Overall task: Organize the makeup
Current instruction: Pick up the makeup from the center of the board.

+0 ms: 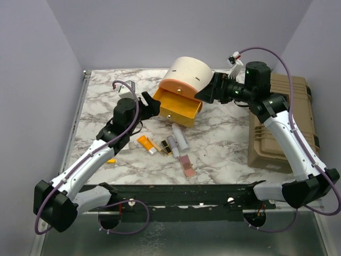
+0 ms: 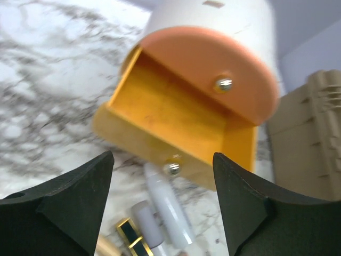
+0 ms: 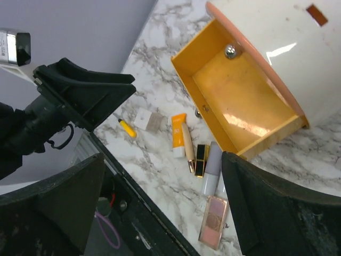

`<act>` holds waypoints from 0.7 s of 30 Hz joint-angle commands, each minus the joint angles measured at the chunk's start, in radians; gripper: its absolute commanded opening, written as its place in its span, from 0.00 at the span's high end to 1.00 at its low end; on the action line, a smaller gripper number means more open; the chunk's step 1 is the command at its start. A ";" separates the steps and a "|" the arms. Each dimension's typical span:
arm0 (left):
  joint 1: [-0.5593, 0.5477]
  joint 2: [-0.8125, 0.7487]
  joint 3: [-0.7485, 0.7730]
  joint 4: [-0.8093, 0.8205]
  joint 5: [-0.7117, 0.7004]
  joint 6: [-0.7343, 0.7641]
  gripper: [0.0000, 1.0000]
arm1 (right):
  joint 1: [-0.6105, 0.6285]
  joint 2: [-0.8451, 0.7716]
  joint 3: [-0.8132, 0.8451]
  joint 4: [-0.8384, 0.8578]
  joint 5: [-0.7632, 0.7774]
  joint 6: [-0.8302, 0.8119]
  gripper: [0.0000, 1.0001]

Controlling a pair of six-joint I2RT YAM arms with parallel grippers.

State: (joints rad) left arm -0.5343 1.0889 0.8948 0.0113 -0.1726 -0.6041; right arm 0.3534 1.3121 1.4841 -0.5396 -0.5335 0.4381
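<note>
The makeup lies on the marble in front of the open drawer: an orange tube, a gold-black lipstick, two white tubes and a pink palette. The right wrist view shows the orange tube, a cream tube, the lipstick, a white tube, the palette and a white square compact. My left gripper is open and empty at the drawer's left corner; from its wrist a white tube shows below. My right gripper is open and empty beside the case.
The cream cylindrical case has its orange drawer pulled open and empty. A tan toolbox stands at the right. A small yellow item lies near the left arm. The black front rail runs along the near edge.
</note>
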 commanded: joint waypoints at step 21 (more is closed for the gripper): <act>0.067 -0.038 -0.217 -0.656 -0.405 -0.302 0.01 | 0.192 0.116 0.034 -0.072 0.025 -0.027 0.04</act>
State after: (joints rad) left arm -0.5014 0.9958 0.7242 -0.5686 -0.5407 -0.8215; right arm 0.5446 1.4349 1.4895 -0.5835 -0.5415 0.4244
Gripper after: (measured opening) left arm 0.989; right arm 0.959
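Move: The clear box lies on the table about 10 cm back from the left hand, some 16 cm to its left and roughly 26 cm below. The orange tube is also about 10 cm back but only 5 cm to the left; the yellow pen is around 17 cm back and 23 cm left. The open drawer sits some 5 cm ahead and 8 cm to the right. From the right hand the clear box is about 7 cm back and 38 cm left. Towards the clear box, the empty left hand sinks about 15 cm while sweeping some 12 cm left and 7 cm back from the drawer. Its fingertips tip down and swing counter-clockwise, nearly 30 degrees each, and the fingers spread fully. The right hand, open, stays put sideways at first while sinking slightly, then drifts left and down, high above the table, turning slightly counter-clockwise. ##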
